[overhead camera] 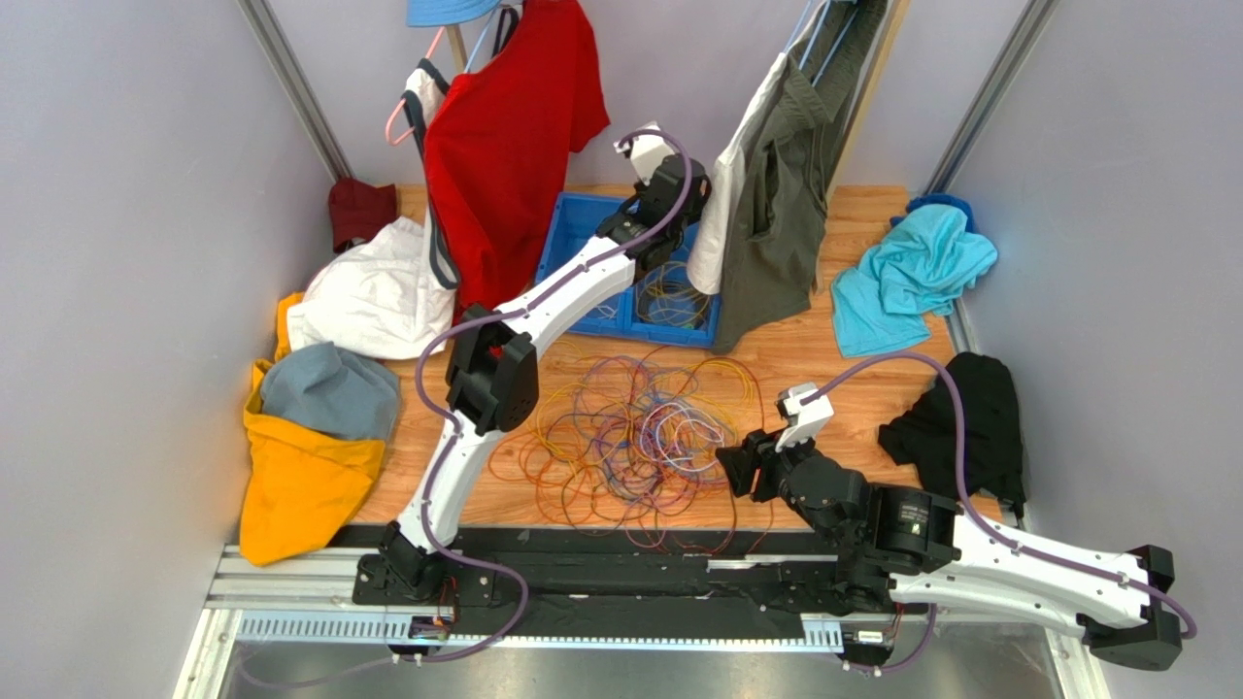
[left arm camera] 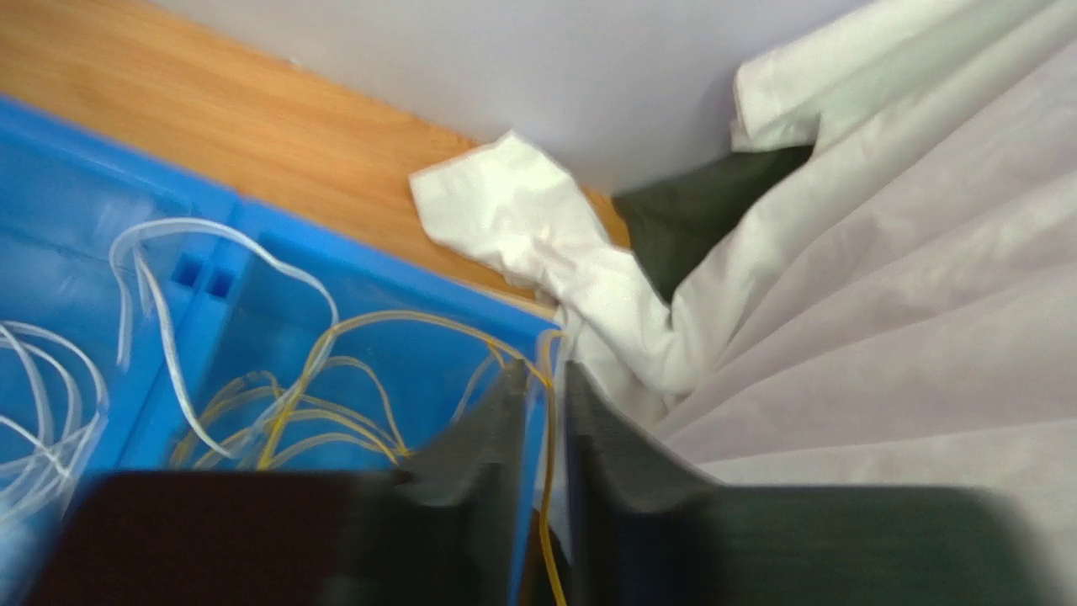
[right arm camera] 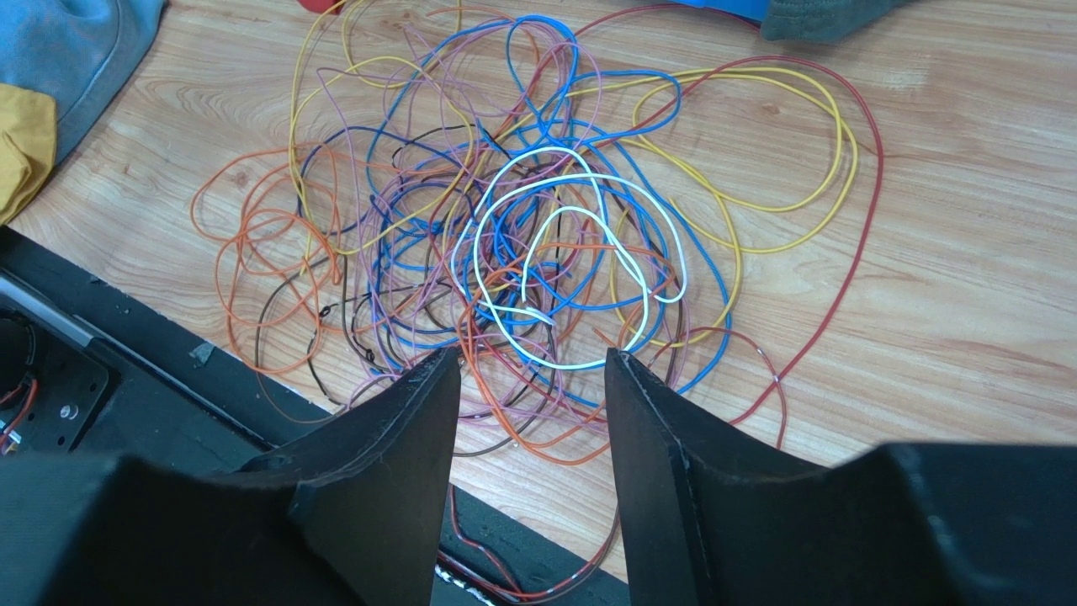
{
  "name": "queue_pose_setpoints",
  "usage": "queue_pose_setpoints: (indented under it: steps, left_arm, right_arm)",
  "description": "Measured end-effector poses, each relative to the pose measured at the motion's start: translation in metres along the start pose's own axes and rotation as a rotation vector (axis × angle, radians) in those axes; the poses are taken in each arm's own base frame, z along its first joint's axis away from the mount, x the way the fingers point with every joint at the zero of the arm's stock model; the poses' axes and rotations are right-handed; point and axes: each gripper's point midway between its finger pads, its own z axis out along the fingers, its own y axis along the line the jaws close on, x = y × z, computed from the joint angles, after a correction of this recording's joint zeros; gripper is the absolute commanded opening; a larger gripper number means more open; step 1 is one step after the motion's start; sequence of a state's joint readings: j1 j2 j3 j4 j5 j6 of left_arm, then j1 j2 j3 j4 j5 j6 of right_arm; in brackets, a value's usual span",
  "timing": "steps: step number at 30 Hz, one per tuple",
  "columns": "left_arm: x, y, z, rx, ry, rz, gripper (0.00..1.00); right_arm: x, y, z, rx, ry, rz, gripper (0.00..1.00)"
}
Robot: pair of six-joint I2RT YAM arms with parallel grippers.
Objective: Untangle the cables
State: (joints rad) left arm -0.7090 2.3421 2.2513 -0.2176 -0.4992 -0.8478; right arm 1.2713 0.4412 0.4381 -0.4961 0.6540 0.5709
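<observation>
A tangle of thin cables (overhead camera: 635, 423), orange, yellow, purple, blue, red and white, lies on the wooden table in front of the arms; it fills the right wrist view (right arm camera: 531, 240). My right gripper (overhead camera: 741, 463) is open and empty just above the tangle's near right edge (right arm camera: 531, 360). My left gripper (overhead camera: 664, 182) is over the back right corner of a blue bin (overhead camera: 584, 226). Its jaws stand a narrow gap apart (left arm camera: 546, 379), and a yellow cable (left arm camera: 547, 505) runs down through the gap, not pinched. More yellow (left arm camera: 316, 417) and white cables (left arm camera: 164, 240) lie in the bin (left arm camera: 379, 272).
A red shirt (overhead camera: 511, 131) and grey-white garments (overhead camera: 773, 175) hang beside the bin. Teal cloth (overhead camera: 912, 277) and black cloth (overhead camera: 970, 423) lie at the right, white (overhead camera: 372, 299) and yellow-grey clothes (overhead camera: 314, 437) at the left. A black rail (overhead camera: 613, 561) runs along the near edge.
</observation>
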Motion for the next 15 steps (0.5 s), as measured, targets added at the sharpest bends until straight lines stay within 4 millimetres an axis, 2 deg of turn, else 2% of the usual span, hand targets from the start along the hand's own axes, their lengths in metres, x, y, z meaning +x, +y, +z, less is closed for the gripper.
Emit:
queue_pose_setpoints:
  steps: [3, 6, 10, 12, 15]
  left_arm:
    - [0.021, 0.014, 0.004, -0.028, 0.052, 0.036, 0.72]
    - [0.033, 0.034, 0.005, -0.084, 0.073, 0.08, 0.77]
    - [0.037, 0.067, 0.001, -0.175, 0.075, 0.126, 0.77]
    - [0.032, 0.083, -0.003, -0.213, 0.068, 0.138, 0.75]
    - [0.018, 0.094, -0.01, -0.244, 0.047, 0.144, 0.68]
  right_arm:
    - [0.0, 0.0, 0.0, 0.0, 0.0, 0.0, 0.5]
    - [0.0, 0.0, 0.0, 0.0, 0.0, 0.001, 0.5]
    - [0.0, 0.001, 0.001, -0.003, -0.002, 0.003, 0.5]
    - [0.001, 0.001, 0.001, -0.001, 0.0, 0.001, 0.5]
    - [0.001, 0.001, 0.002, -0.003, 0.0, 0.002, 0.5]
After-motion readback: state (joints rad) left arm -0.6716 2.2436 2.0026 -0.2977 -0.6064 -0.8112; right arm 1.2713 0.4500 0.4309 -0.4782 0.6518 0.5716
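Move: The left hand's barely parted fingertips are over the blue box's right-hand edge, with a yellow cable still between them. The middle of the right compartment is about 8 cm left, 4 cm back and 18 cm below, and the dark cable coil lies some 4 cm nearer the base than that. The white cables in the left compartment are roughly 22 cm to the hand's left and 4 cm back. From the right hand, the right compartment is around 35 cm ahead and 6 cm left. Downward first, the left hand sinks about 7 cm towards the right compartment, its fingers spreading wide and letting go of the yellow cable. While still sinking it swings left some 7 cm, in over the compartment and towards the divider, its left side rolling up and the fingertips tipping a little further down. ##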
